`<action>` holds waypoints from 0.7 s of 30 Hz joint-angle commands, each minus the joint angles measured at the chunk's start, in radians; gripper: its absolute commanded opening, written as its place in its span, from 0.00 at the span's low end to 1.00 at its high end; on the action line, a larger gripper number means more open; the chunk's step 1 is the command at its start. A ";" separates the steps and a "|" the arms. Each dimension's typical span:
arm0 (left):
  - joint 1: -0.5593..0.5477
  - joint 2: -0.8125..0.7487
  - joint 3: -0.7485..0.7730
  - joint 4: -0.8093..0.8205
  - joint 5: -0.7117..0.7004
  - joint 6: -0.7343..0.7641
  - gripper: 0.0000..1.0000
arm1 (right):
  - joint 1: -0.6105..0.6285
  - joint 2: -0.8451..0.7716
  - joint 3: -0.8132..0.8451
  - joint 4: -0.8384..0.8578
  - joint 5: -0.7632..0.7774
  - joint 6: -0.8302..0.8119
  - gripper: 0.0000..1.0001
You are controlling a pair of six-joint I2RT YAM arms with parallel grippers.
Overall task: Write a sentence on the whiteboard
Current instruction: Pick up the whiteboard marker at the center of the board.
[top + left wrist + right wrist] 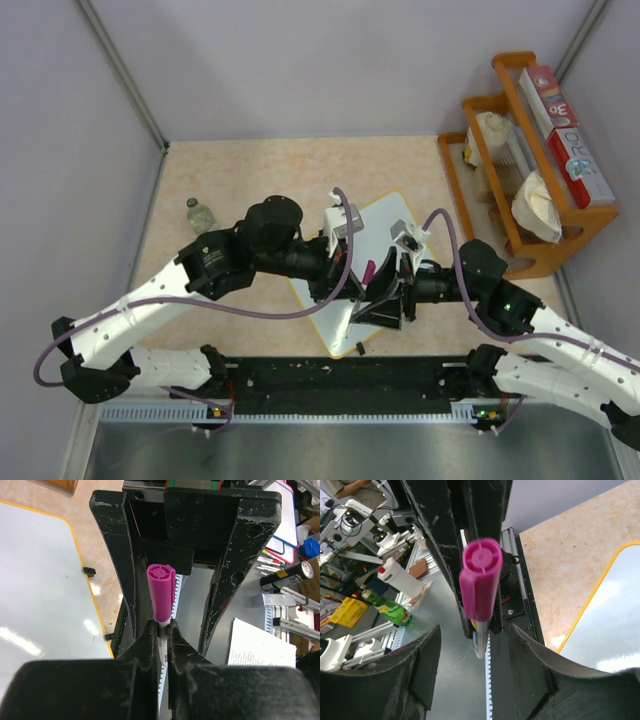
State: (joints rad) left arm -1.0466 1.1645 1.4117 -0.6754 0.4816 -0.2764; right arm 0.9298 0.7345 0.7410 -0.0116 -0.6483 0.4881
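The whiteboard [385,222] lies flat in the middle of the table, its yellow rim showing in the left wrist view [40,590] and the right wrist view [615,610]. No sentence shows on the parts of it in view. Above its near half the two grippers meet tip to tip. My left gripper [161,626] is shut on the white barrel of a marker [161,590], whose pink cap [369,270] points up. My right gripper [475,630] is open, a finger on each side of the pink cap [481,580], with gaps on both sides.
A wooden rack [540,255] with boxes and bags stands at the back right. A small bottle [200,215] stands at the back left. Small black clips [358,348] sit on the board's near edge. A black rail [340,378] runs along the table's near edge.
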 commanded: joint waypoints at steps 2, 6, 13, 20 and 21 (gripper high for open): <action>0.008 0.029 0.043 0.013 0.068 0.031 0.00 | 0.010 0.011 -0.005 0.094 -0.050 0.020 0.40; 0.010 0.034 0.043 0.016 0.077 0.036 0.00 | 0.010 0.029 -0.020 0.107 -0.063 0.026 0.11; 0.026 -0.005 0.050 0.000 -0.020 0.007 0.56 | 0.010 0.020 -0.048 0.101 -0.028 0.027 0.00; 0.066 -0.192 -0.094 0.056 -0.124 -0.070 0.86 | 0.007 -0.026 -0.077 0.051 0.200 0.055 0.00; 0.071 -0.207 -0.117 0.072 -0.130 -0.084 0.86 | 0.007 -0.036 -0.087 0.052 0.223 0.061 0.00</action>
State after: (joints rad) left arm -0.9924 1.0748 1.3663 -0.6975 0.3977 -0.3012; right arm 0.9386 0.7311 0.6716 0.0433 -0.5842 0.5289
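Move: The whiteboard marker hangs cap up, pinched by the left fingers just under its pink cap, so its middle is about 3 cm below the left hand and 1 cm back. From the right hand, whose half-open fingers straddle the barrel, that middle is roughly 1 cm to the left, level in height and in reach; the left fingertips are 1 cm ahead, 1 cm left and 3 cm above. The whiteboard's middle lies about 14 cm ahead, 3 cm right and 31 cm below. Staying almost in place and sinking about 2 cm in all, the right hand shuts its fingers on the marker's barrel below the left fingers, while the left hand keeps its pinch under the cap and eases down about 1 cm with it. Once the right fingers have nearly closed, the left hand opens wide, lets go of the marker and draws off about 3 cm to its left and 2 cm forward, turning slightly counter-clockwise, as the right hand tightens its pinch. ##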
